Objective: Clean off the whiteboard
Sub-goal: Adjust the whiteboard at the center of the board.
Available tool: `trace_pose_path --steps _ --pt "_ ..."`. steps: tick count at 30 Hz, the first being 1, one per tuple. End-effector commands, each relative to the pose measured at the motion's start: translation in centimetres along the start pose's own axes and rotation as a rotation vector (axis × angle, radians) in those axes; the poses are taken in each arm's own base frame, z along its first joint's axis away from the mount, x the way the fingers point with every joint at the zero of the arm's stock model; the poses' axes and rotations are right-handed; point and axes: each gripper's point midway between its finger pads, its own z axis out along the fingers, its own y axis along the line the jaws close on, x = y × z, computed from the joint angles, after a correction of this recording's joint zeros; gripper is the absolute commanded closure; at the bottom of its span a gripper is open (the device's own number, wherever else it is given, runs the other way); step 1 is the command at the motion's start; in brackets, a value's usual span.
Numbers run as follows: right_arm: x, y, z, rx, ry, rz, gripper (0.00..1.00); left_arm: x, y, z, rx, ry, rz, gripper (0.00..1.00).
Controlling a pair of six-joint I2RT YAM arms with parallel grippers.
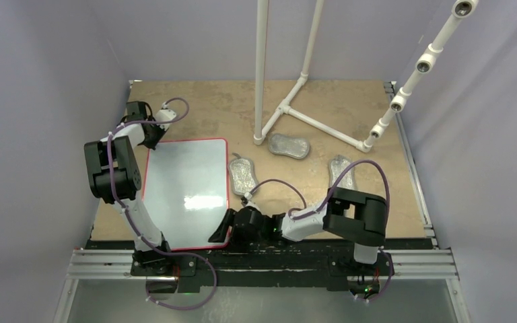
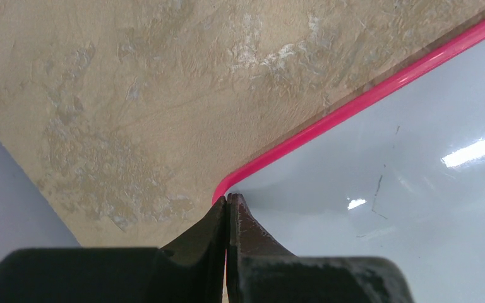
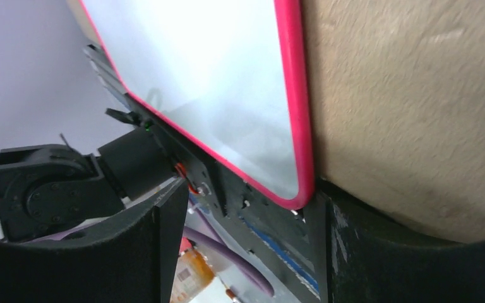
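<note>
The whiteboard (image 1: 186,192), glossy white with a thin red rim, lies flat on the left half of the table. It shows no red scribbles, only faint thin marks (image 2: 377,189). My left gripper (image 1: 152,138) is shut, its tips (image 2: 227,199) resting at the board's far-left rounded corner (image 2: 222,188). Open at the near-right corner is my right gripper (image 1: 221,230), and in the right wrist view (image 3: 247,192) that corner of the whiteboard (image 3: 297,199) sits between the spread fingers, close to the right finger (image 3: 347,240). Nothing is gripped.
Three silvery oval pads (image 1: 289,145) (image 1: 242,175) (image 1: 340,171) lie right of the board. A white pipe frame (image 1: 289,101) stands at the back, and a slanted pipe with fittings (image 1: 417,67) at far right. Metal rails (image 1: 262,262) run along the near edge.
</note>
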Motion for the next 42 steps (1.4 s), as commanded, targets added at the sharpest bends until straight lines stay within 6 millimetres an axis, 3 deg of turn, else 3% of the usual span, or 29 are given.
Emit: trace_pose_path --steps 1,3,9,15,19,22,27,32,35,40,42 --pt "0.0 2.6 -0.2 -0.144 -0.122 0.115 0.33 5.8 -5.9 1.7 0.183 0.185 -0.022 1.0" --pt "-0.1 2.7 -0.4 -0.191 -0.168 0.154 0.38 5.4 -6.1 1.7 0.188 0.18 -0.018 1.0" --pt "-1.0 4.0 -1.0 -0.363 -0.229 0.187 0.74 5.6 -6.6 1.7 0.203 0.183 0.0 1.0" --pt "-1.3 7.8 -3.9 -0.581 -0.26 0.102 0.89 7.5 -7.4 2.2 0.22 0.241 0.038 1.0" --pt "-1.9 9.1 -5.3 -0.664 -0.293 0.076 0.91 7.8 -7.7 1.9 0.228 0.25 0.048 1.0" --pt "-2.4 9.7 -6.2 -0.728 -0.309 0.084 0.83 7.9 -7.9 1.7 0.235 0.255 0.05 1.0" --pt "-3.5 10.0 -5.8 -0.703 -0.343 0.062 0.71 8.4 -8.5 1.6 0.261 0.266 0.045 1.0" --pt "-4.9 10.0 -4.8 -0.65 -0.371 0.066 0.66 8.5 -8.9 1.6 0.277 0.268 0.047 1.0" --pt "-5.5 10.2 -4.3 -0.637 -0.379 0.064 0.71 8.3 -9.0 1.3 0.287 0.26 0.049 1.0" --pt "-6.6 10.8 -3.8 -0.609 -0.389 0.028 0.96 7.4 -9.2 0.2 0.312 0.226 0.038 1.0" --pt "-7.3 11.7 -3.5 -0.543 -0.404 -0.038 1.0 6.1 -8.6 -0.5 0.324 0.195 0.017 1.0"
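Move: At the whiteboard's near-right corner, the open right fingers straddle the rim; that corner lies about 2 cm back, 2 cm right and 2 cm below this hand. The nearest silver sponge is some 23 cm ahead and 8 cm to the right, near table height. From the left hand, whose shut fingertips are at the whiteboard's far-left corner (about 1 cm ahead, 1 cm below), the near-right corner lies roughly 37 cm back and 27 cm right. Closing on the near-right rim after a slight dip, the right hand rises about 6 cm, its left-pointing fingers levelling out by some 25 degrees. It loosens partway and swings forward about 5 cm, then shuts again, pinching the rim near the corner. The left hand keeps its shut fingertips at the far-left corner, edging 1 cm left with a small roll. ##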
